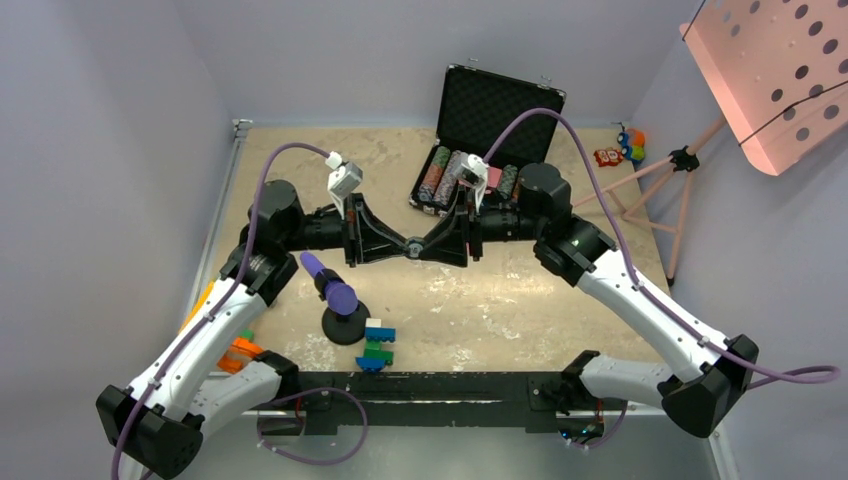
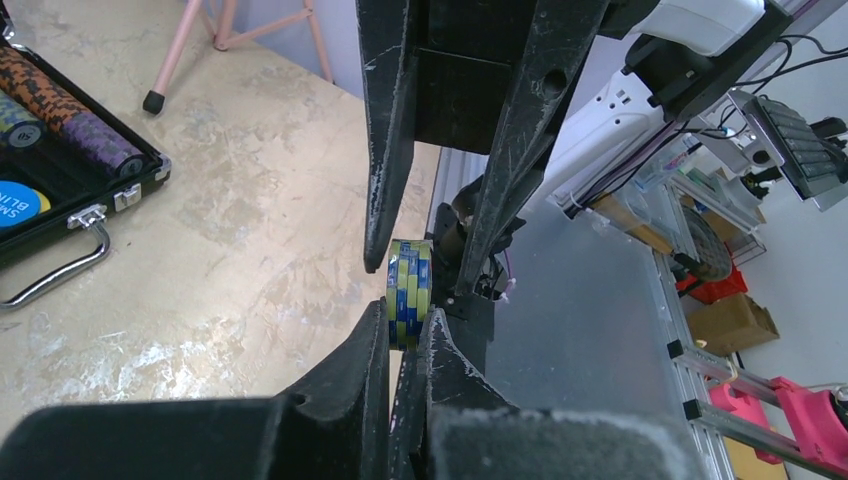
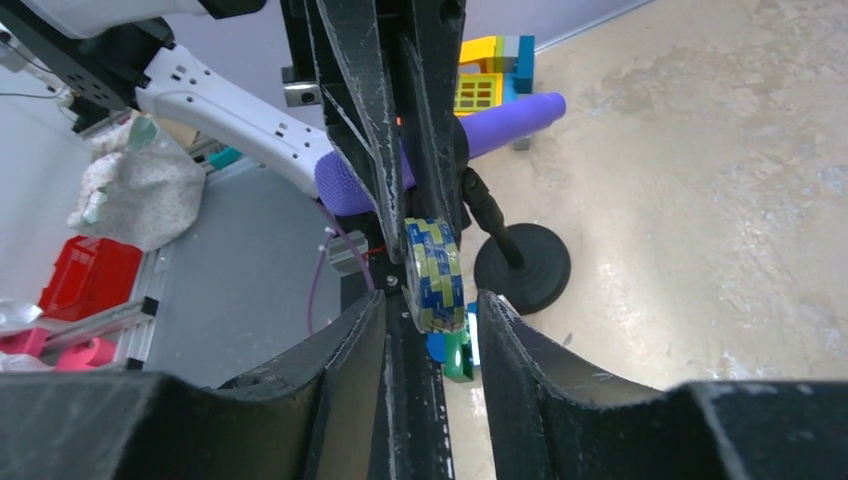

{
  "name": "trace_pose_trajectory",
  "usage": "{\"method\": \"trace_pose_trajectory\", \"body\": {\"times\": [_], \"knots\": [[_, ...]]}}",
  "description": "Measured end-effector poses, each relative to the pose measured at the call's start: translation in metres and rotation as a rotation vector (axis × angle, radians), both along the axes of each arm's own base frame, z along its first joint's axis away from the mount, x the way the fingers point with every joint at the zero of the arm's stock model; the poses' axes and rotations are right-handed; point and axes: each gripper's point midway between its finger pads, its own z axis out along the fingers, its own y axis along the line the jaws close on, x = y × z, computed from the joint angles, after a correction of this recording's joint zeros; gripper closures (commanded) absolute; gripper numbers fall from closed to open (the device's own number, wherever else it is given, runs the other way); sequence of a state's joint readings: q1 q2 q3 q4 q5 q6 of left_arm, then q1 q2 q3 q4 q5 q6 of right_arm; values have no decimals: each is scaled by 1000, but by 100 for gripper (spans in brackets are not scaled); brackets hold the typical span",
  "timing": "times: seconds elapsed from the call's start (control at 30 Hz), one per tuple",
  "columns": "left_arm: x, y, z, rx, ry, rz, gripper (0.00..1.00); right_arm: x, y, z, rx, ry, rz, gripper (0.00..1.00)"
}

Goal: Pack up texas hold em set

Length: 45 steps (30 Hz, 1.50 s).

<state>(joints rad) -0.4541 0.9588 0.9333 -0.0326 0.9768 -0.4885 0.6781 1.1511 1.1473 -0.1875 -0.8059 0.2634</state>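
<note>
The black case (image 1: 497, 102) stands open at the back of the table, with rows of striped chips (image 1: 443, 176) in its tray. Both grippers meet tip to tip at mid-table. My left gripper (image 1: 401, 246) is shut on a small stack of blue-and-yellow chips (image 2: 410, 290), held on edge above the table. My right gripper (image 3: 430, 300) faces it, its fingers standing on either side of the same stack (image 3: 435, 275) with gaps showing. In the left wrist view the case's front rim (image 2: 125, 190), its silver handle and a blue round button (image 2: 15, 205) show at the left.
A purple-tipped object on a black round base (image 1: 340, 302) and a toy-brick figure (image 1: 378, 345) stand just in front of the grippers. A pink perforated stand (image 1: 770, 70) with a tripod rises at the right. Small toys (image 1: 622, 148) lie at the back right.
</note>
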Motion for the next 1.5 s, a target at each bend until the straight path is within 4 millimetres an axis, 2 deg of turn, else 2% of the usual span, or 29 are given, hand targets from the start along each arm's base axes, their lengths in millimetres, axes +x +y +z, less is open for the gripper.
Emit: {"method": "trace_pose_trajectory", "body": {"times": [0.3, 0.37, 0.4, 0.43, 0.5, 0.57, 0.6, 0.77, 0.93, 1.07, 1.17, 1.37, 1.5], "knots": [[-6, -1, 4, -13, -13, -29, 100, -3, 3, 12, 48, 8, 30, 100], [-6, -1, 4, -14, -14, -30, 100, -4, 3, 12, 49, 8, 35, 100], [-6, -1, 4, -14, -14, -30, 95, -4, 3, 12, 48, 8, 36, 100], [-6, -1, 4, -13, -13, -29, 78, -4, 3, 12, 48, 8, 37, 100], [-6, -1, 3, -10, -9, -25, 32, -3, 3, 12, 47, 5, 34, 100], [-3, 0, 0, 2, -7, -6, 7, 0, 3, 10, 42, -3, 15, 100], [-1, 0, -4, 15, 6, 8, 1, 2, 2, 8, 33, -8, -5, 100], [15, 8, -20, 88, 46, 133, 0, 27, -17, 3, -25, -69, -183, 100], [29, 26, -25, 140, 19, 302, 0, 73, -56, -17, -153, -133, -419, 100], [51, 48, -28, 201, 13, 488, 0, 115, -88, -52, -346, -169, -575, 100], [63, 63, -34, 245, 17, 595, 1, 141, -105, -74, -468, -190, -631, 100], [71, 82, -40, 297, 7, 705, 1, 195, -154, -122, -662, -177, -699, 100], [72, 88, -38, 302, -13, 739, 1, 220, -170, -152, -762, -164, -691, 100]]}}
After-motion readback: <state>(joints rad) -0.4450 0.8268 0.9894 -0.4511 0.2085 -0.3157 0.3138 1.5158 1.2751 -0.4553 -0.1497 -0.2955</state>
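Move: The short stack of green-and-blue chips is already between the left hand's fingertips and within about 1 cm of the right hand's point, its fingers not yet shut. From the right hand, the empty slot in the open case lies about 31 cm ahead, 17 cm to the right and 30 cm below. The small blind button is some 28 cm ahead and 12 cm right, the purple chips about 32 cm ahead and 21 cm right, both equally low. Nearly still at first, the right hand closes on the chip stack, then the left gripper opens wide and lets go. The right then carries the pinched stack forward, right and down, some 30 cm in all, towards the case, swinging clockwise and tipping its fingers down and forward, while the left draws away leftward and forward with some drop, turning about 40 degrees counter-clockwise. ##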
